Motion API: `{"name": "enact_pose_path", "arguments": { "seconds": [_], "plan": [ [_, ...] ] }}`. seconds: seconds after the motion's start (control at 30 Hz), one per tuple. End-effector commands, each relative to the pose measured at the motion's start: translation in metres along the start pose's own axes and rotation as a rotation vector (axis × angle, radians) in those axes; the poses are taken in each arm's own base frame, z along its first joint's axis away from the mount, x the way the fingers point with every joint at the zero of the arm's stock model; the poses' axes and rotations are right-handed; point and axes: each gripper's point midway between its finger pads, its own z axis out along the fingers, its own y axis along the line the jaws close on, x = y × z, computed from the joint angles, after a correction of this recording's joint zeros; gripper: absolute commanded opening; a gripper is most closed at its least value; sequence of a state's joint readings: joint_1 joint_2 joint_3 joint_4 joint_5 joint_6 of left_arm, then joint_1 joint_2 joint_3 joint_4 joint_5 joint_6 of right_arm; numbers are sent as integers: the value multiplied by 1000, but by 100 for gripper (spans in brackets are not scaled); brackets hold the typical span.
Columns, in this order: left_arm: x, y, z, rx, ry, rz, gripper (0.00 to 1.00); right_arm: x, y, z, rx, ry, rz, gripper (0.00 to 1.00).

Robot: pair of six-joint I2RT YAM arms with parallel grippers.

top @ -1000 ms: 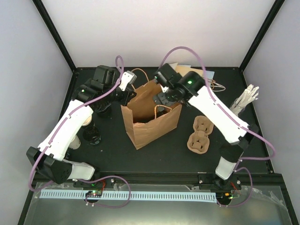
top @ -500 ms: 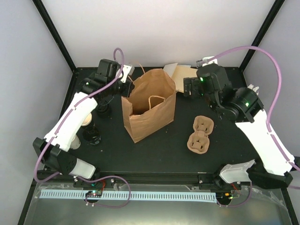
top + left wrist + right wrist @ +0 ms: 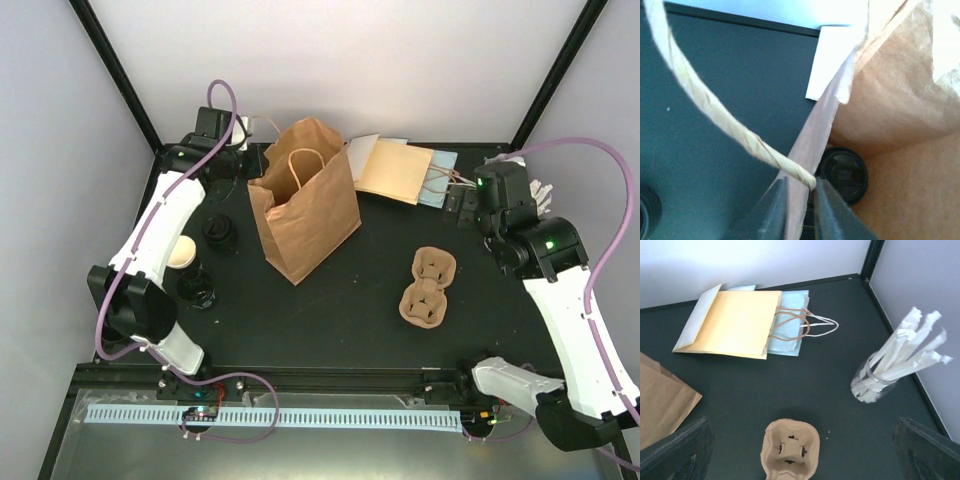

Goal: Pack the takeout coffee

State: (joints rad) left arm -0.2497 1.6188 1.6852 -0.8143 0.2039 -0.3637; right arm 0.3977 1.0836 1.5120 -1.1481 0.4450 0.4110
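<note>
One takeout coffee cup [image 3: 183,252], cream-rimmed with a dark sleeve, stands on the table's left side beside my left arm. The brown paper bag [image 3: 305,205] stands open at mid-table. At the bag's back left corner my left gripper [image 3: 250,135] [image 3: 800,182] is shut on the bag's rim, just under the twisted paper handle [image 3: 715,112]. A black round lid [image 3: 842,174] shows low, just right of those fingers. My right gripper [image 3: 462,200] [image 3: 800,460] hangs wide open above the moulded-pulp cup carrier [image 3: 791,450] [image 3: 428,285], holding nothing.
Black lids [image 3: 220,230] and a dark lidded thing [image 3: 197,290] sit near the cup. Flat yellow and blue bags [image 3: 740,322] [image 3: 400,168] lie at the back. A jar of wrapped straws [image 3: 890,370] stands in the back right corner by the frame post.
My right arm left the bag and swung away to the back right. My left gripper moved back-left with the bag's rim, and the bag shifted that way.
</note>
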Motion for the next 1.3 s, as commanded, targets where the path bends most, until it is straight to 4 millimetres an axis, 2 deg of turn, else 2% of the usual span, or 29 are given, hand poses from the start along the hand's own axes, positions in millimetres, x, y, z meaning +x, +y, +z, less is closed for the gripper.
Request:
{"name": "enact_pose_path", "arguments": {
  "seconds": [0.0,0.13,0.17,0.23,0.37,0.5,0.57,0.77,0.97,1.07,1.27],
  "plan": [
    [-12,-20,-15,97,-39,-46,25,4,-27,3,129,10,35,100],
    [-14,-30,-39,141,-92,14,55,16,-53,15,188,41,78,97],
    [-13,-32,-45,152,-103,29,62,18,-58,20,185,50,107,93],
    [-13,-39,-63,181,-134,54,70,21,-69,27,188,56,163,78],
    [-7,-48,-105,217,-211,104,78,14,-79,42,184,66,267,53],
    [13,-45,-142,224,-311,129,83,0,-91,65,286,76,282,42],
    [27,-41,-158,230,-355,138,84,-7,-98,77,324,72,287,41],
    [77,-31,-165,278,-356,124,84,-13,-114,106,393,105,322,38],
    [112,-20,-168,299,-388,129,84,-8,-134,127,530,145,355,38],
    [120,-17,-172,300,-407,133,84,-10,-142,134,554,149,368,39],
    [131,-11,-163,287,-367,136,84,-4,-153,153,583,185,393,39]
  ]
}}
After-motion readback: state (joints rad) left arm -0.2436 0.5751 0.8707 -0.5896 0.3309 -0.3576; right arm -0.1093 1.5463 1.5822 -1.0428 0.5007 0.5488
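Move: The straws in their glass stand about 21 cm to the right of the right hand and some 7 cm farther out, their middle roughly 24 cm below it; the cup carrier lies almost under that hand, 6 cm back and 1 cm right, and the flat paper bags 22 cm ahead and 6 cm left. The left hand is at the foot of the brown bag's handle, the bag's middle about 8 cm right and 3 cm back, the black lids 15 cm left and 3 cm back. The left fingers open wide and let go of the handle at the bag's rim, and that hand pulls back about 21 cm towards its base, rising clear before it sinks again, its fingers tipping up some 25 degrees. Meanwhile the empty right hand swings right and down, then reaches forward as well towards the straws, turning clockwise and tipping further down while its fingers narrow from fully open to under half, with no touch on the straws seen yet. ##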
